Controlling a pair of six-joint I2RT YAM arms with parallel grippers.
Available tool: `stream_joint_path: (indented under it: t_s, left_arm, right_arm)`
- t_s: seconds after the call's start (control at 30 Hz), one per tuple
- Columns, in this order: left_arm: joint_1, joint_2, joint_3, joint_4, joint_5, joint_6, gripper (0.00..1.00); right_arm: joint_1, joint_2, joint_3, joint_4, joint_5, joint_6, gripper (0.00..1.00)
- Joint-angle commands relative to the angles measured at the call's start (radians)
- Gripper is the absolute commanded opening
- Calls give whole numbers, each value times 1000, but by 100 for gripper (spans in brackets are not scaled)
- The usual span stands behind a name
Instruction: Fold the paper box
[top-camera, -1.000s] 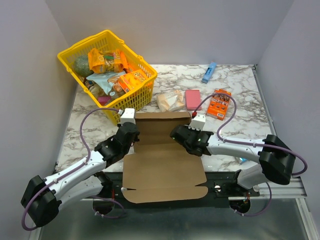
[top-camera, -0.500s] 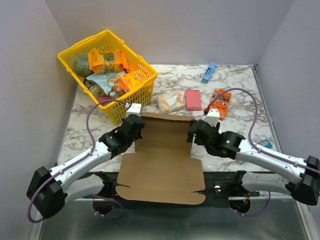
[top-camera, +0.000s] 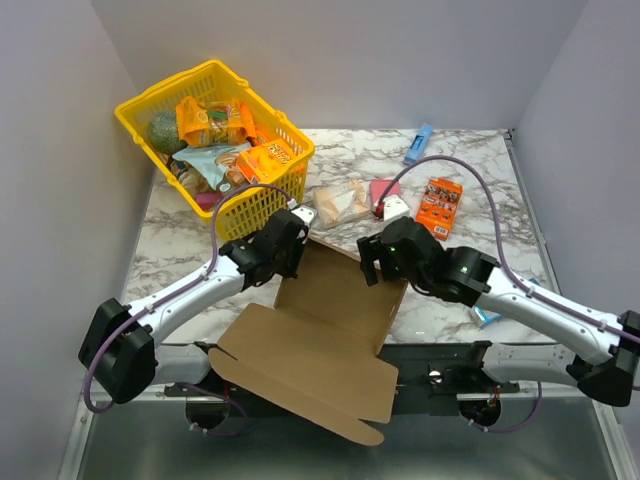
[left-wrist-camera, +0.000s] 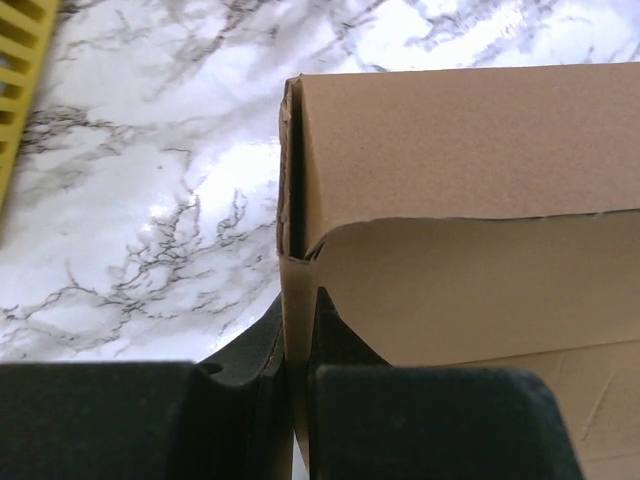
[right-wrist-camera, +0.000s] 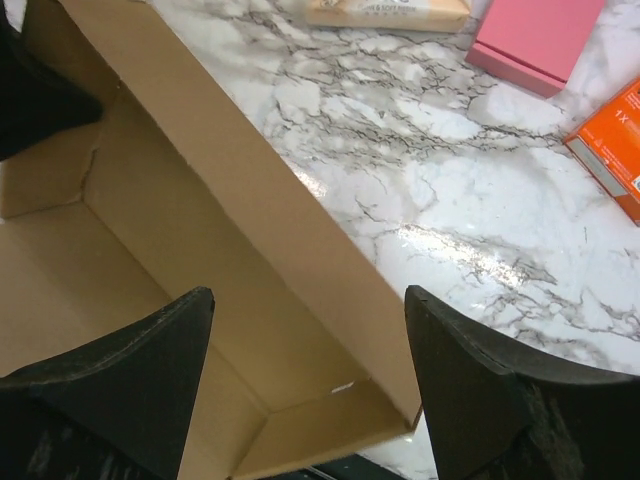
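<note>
The paper box (top-camera: 330, 310) is a brown cardboard mailer, half raised, lying skewed on the table with its big front flap hanging past the near edge. My left gripper (top-camera: 288, 250) is shut on the box's left side wall near the far corner; in the left wrist view the paper box (left-wrist-camera: 460, 150) has its thin wall pinched between the jaws of the left gripper (left-wrist-camera: 300, 312). My right gripper (top-camera: 370, 265) hovers open over the box's far right corner. In the right wrist view the right gripper (right-wrist-camera: 310, 305) straddles the paper box (right-wrist-camera: 200, 150) wall without touching it.
A yellow basket (top-camera: 215, 140) full of snack packs stands at the far left, close to the left gripper. Behind the box lie a beige packet (top-camera: 340, 203), a pink box (top-camera: 383, 190), an orange snack box (top-camera: 440, 205) and a blue item (top-camera: 418, 145).
The right gripper has opened and let go of the box's right wall. The left gripper has moved its corner to the right, turning the box so the front flap swings over the near edge.
</note>
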Motion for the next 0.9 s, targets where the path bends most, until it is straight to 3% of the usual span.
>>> stream_joint_path:
  t_s: [0.0,0.23,0.27,0.57,0.63,0.67,0.7,0.8,0.87]
  left_arm:
    - [6,17,47,-37,129,49,0]
    - [6,42,80,-54,133,58,0]
    - [8,46,83,-53,133,58,0]
    - [9,92,140,-62,178,57,0]
    - [8,94,157,-60,175,52,13]
    - [9,97,165,-60,172,52,18]
    - [9,100,175,-62,169,54,36]
    - [14,109,240,-74,150,60,64]
    - [24,120,312,-92,146,75,70]
  right_arm:
    - [-3,88,26,14,-41,-152,84]
    - [-3,119,-31,99,-59,-194,75]
    - [-5,119,-40,112,-59,-191,66]
    - [-3,116,-129,154,-50,-180,34]
    - [-3,114,-147,160,-39,-157,27]
    - [-3,114,-152,159,-32,-146,18]
    - [-3,116,-159,159,-21,-116,18]
    - [-5,122,-198,163,10,-48,16]
    - [-3,131,-219,174,21,-13,15]
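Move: The right hand is empty and open. The rim of the paper box's far wall, towards its right end, lies about 8 cm below it and about 1 cm ahead. Out on the table, some 19 cm lower than this hand, are the pink box, 17 cm ahead and 3 cm right, and the wrapped packet, 16 cm ahead and 7 cm left. The left hand already pinches the box's left side; that stretch of rim is about 15 cm to its right, level fore and aft, and 1 cm higher. Downwards by nearly 9 cm, with an early swing of a cm or two to the left that it takes back, the right hand brings its open fingers over the far wall and closes them, pinching the cardboard edge. The left hand, still gripping, eases about 2 cm right, then opens, letting go of the side wall, and starts to lift some 2 cm. ##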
